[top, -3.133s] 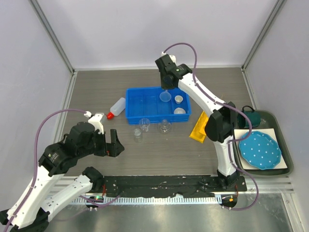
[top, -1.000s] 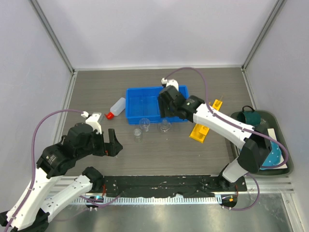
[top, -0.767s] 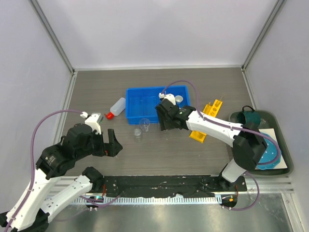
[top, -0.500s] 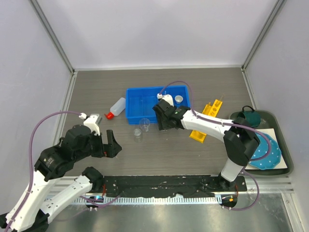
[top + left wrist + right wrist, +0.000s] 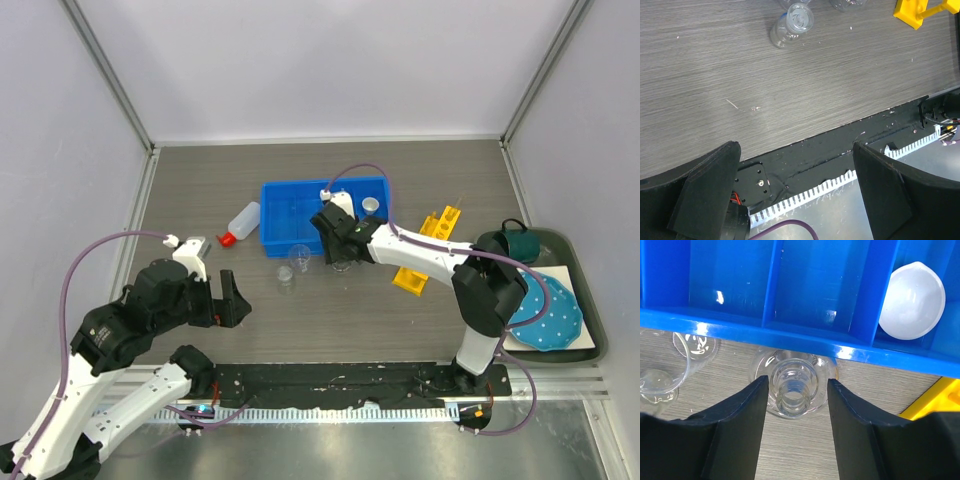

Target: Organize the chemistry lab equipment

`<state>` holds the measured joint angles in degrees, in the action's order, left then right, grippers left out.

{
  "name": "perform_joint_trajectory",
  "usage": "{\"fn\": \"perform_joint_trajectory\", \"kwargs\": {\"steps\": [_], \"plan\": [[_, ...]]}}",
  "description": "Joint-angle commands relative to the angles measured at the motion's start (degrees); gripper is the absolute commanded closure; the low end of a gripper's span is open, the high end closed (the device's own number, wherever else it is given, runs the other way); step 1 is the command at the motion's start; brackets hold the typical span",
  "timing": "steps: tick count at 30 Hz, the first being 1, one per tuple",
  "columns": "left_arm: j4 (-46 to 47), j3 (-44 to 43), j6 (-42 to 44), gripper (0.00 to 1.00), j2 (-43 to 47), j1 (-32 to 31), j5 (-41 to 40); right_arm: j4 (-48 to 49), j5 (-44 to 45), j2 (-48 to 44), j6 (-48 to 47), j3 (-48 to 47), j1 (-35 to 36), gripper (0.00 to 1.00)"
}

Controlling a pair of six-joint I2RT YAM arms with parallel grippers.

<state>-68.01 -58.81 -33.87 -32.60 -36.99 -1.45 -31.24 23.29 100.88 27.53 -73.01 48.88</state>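
In the right wrist view a clear glass flask (image 5: pixel 793 371) stands upright on the table against the front wall of the blue tray (image 5: pixel 805 340). My right gripper (image 5: pixel 796 390) is open, one finger on each side of the flask's neck with small gaps. A small white dish (image 5: pixel 912 300) lies in the tray. Two small glass beakers (image 5: pixel 299 254) (image 5: pixel 286 275) sit left of the right gripper (image 5: pixel 338 250). The red-capped squeeze bottle (image 5: pixel 240 220) lies left of the tray. The yellow rack (image 5: pixel 425 250) lies to the right. My left gripper (image 5: pixel 795 150) hangs open and empty over the near table edge.
At the right a dark tray (image 5: pixel 595 330) holds a teal mug (image 5: pixel 520 243) and a blue dotted plate (image 5: pixel 545 310). Enclosure walls close off the left, back and right. A black base rail (image 5: pixel 805 165) runs along the near edge.
My right arm has swung from over the blue tray down to its front side, and its fingers now straddle the flask, opened much wider. The left arm has hardly moved.
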Motion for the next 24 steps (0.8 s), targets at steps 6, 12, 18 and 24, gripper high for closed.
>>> {"fn": "perform_joint_trajectory", "kwargs": {"steps": [6,12,18,24], "plan": [[1.3,0.4,0.5,0.00,0.2,0.3,0.2,1.0,1.7,-0.6,-0.1,-2.9,0.0,0.56],[1.2,0.3,0.4,0.00,0.2,0.3,0.4,0.0,1.1,-0.4,-0.1,-2.9,0.0,0.68],[1.1,0.2,0.3,0.00,0.4,0.3,0.4,-0.8,1.1,-1.2,0.3,-3.1,0.0,0.98],[0.9,-0.5,0.3,0.00,0.3,0.3,0.4,-6.8,3.1,-4.2,0.9,-6.4,3.0,0.99]]}}
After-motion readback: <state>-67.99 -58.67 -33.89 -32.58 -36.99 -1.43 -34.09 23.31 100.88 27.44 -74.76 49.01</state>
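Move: The glass flask stands right between the right gripper's fingers, its middle about 4 cm below the hand and level with it sideways. The blue tray's middle is some 10 cm ahead and 3 cm left, with a white dish in it 6 cm ahead and 6 cm right. The beaker is level ahead and about 9 cm left of the hand. From the left hand the flask lies roughly 18 cm ahead, 21 cm right and 18 cm below. Close the right gripper on the flask's neck, from a bit over half open to about a third, until both fingers pinch the glass from its left and right and the grip tightens. Hold the hand practically in place while doing so, rising no more than about half a centimetre and keeping the wrist's tilt. ##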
